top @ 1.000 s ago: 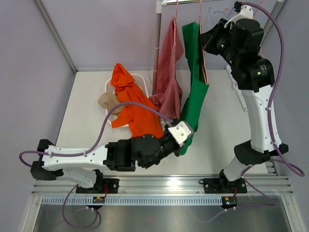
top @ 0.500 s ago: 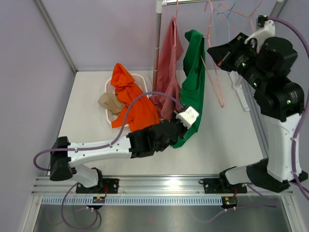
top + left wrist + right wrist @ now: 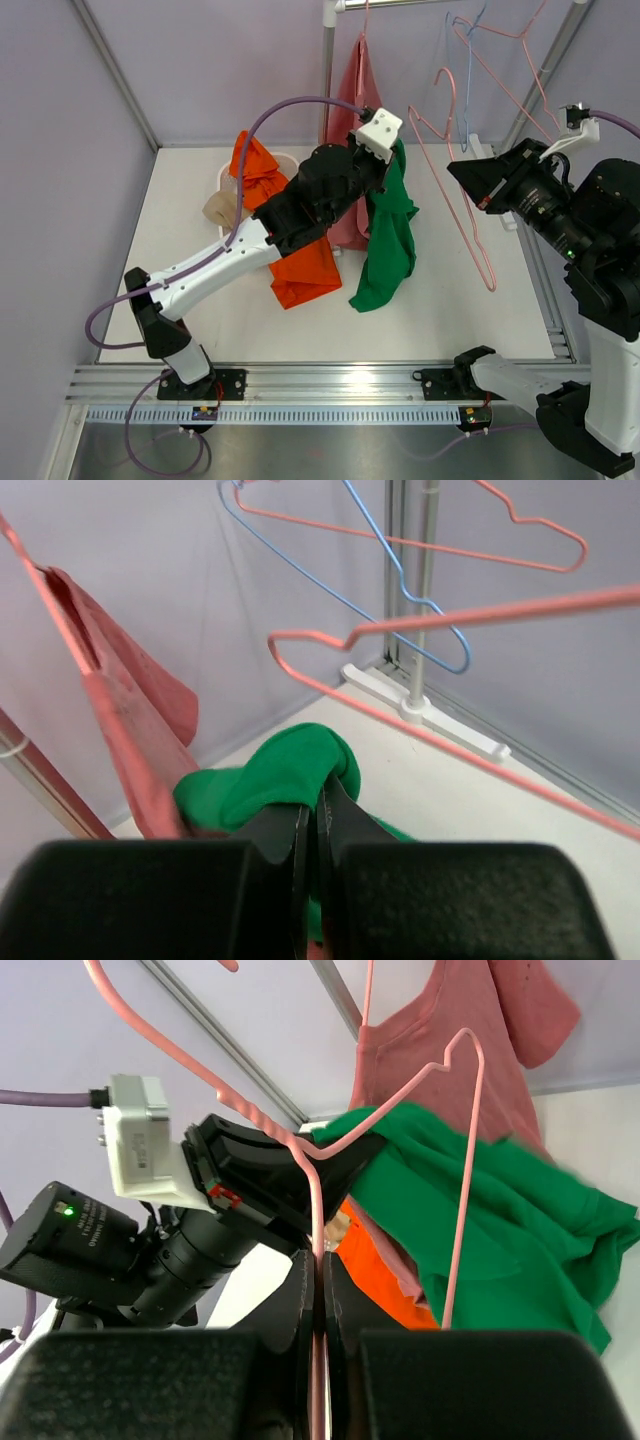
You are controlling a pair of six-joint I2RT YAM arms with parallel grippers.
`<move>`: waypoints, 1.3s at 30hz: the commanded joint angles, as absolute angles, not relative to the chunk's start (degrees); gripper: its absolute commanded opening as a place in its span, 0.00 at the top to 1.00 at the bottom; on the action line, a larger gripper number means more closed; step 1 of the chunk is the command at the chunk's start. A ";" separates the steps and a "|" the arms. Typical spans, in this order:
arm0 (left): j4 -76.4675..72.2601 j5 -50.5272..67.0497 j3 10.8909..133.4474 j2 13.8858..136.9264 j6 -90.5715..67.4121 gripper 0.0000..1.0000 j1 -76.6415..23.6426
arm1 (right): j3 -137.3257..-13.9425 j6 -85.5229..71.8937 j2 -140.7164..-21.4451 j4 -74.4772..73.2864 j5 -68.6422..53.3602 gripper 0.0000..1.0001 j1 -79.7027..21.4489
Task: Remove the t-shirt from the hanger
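The green t-shirt [image 3: 385, 240] hangs off the hanger from my left gripper [image 3: 390, 155], which is shut on its upper edge, raised beside the rack pole. Its lower end reaches the table. In the left wrist view the jaws [image 3: 318, 810] pinch a green fold [image 3: 285, 770]. My right gripper [image 3: 458, 172] is shut on the bare pink wire hanger [image 3: 470, 215], held to the right of the shirt and apart from it. In the right wrist view the hanger wire [image 3: 465, 1160] runs between the shut jaws [image 3: 320, 1260], with the green t-shirt [image 3: 500, 1230] behind it.
A dusty pink shirt [image 3: 355, 100] hangs on the rail by the rack pole [image 3: 326, 70]. An orange garment [image 3: 290, 225] and a beige one [image 3: 225, 210] lie over a white basket [image 3: 228, 178]. A blue hanger [image 3: 468, 60] and a pink hanger [image 3: 510, 30] hang at the rail's right end.
My left gripper rose and moved back toward the rail with the green t-shirt. My right arm swung right and toward the front with the pink hanger, which came out of the shirt.
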State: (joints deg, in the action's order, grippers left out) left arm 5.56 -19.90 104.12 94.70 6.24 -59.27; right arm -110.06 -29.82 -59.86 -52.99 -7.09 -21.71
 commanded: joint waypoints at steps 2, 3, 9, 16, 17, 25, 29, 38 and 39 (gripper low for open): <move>6.86 -13.45 99.52 92.56 2.56 1.00 -60.29 | -112.76 -25.76 -60.55 -46.69 -8.26 1.00 -21.89; 6.07 -13.27 97.58 91.07 2.11 1.00 -60.55 | -113.29 -25.14 -61.34 -45.54 -8.78 1.00 -21.97; 4.48 -14.58 84.38 83.34 0.26 1.00 -66.59 | -119.00 -22.77 -69.50 -42.37 -5.54 1.00 -21.97; 16.42 -17.59 86.31 75.60 -1.91 1.00 -76.99 | -127.42 -19.60 -80.67 -40.42 -1.94 1.00 -21.89; 17.57 -17.49 86.05 72.71 -4.11 1.00 -76.91 | -131.70 -19.34 -82.25 -41.21 -1.59 1.00 -21.88; 30.57 -20.90 92.70 63.19 -2.04 1.00 -71.04 | -145.89 -18.28 -94.65 -45.00 -0.35 1.00 -20.57; 36.91 -21.18 110.07 66.00 4.20 1.00 -63.65 | -145.73 -18.72 -96.15 -43.34 -1.23 1.00 -18.72; 37.97 -14.78 128.84 79.79 10.29 1.00 -48.45 | -147.56 -20.39 -99.48 -40.34 -5.00 1.00 -13.54; 38.06 -11.37 130.24 80.85 9.59 1.00 -44.86 | -147.83 -20.39 -99.93 -40.25 -5.18 1.00 -13.10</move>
State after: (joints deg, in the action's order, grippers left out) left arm 37.71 -17.98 127.55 76.01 7.62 -49.98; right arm -145.21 -20.27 -98.15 -43.51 -2.61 -14.61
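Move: The white basket lies roughly 13 cm ahead of the left hand, 24 cm to its left and some 42 cm below; the orange T-shirt draped over it is 10 cm ahead and 18 cm left, about as low. Ahead of the right hand by 28 cm, 3 cm left and 13 cm up is the bare rail. From the right hand, the blue hanger hangs 28 cm ahead and 6 cm right, the pink T-shirt 28 cm ahead, 15 cm left. Still pinching the freed green T-shirt, the left hand pulls back about 18 cm, dipping and turning some 20 degrees clockwise, then swings left about 20 cm into line with the basket while climbing roughly 30 cm, easing forward and turning back. The right hand keeps the empty pink hanger pinched and carries it up a little, then forward about 20 cm towards the rail, tilting up slightly. ##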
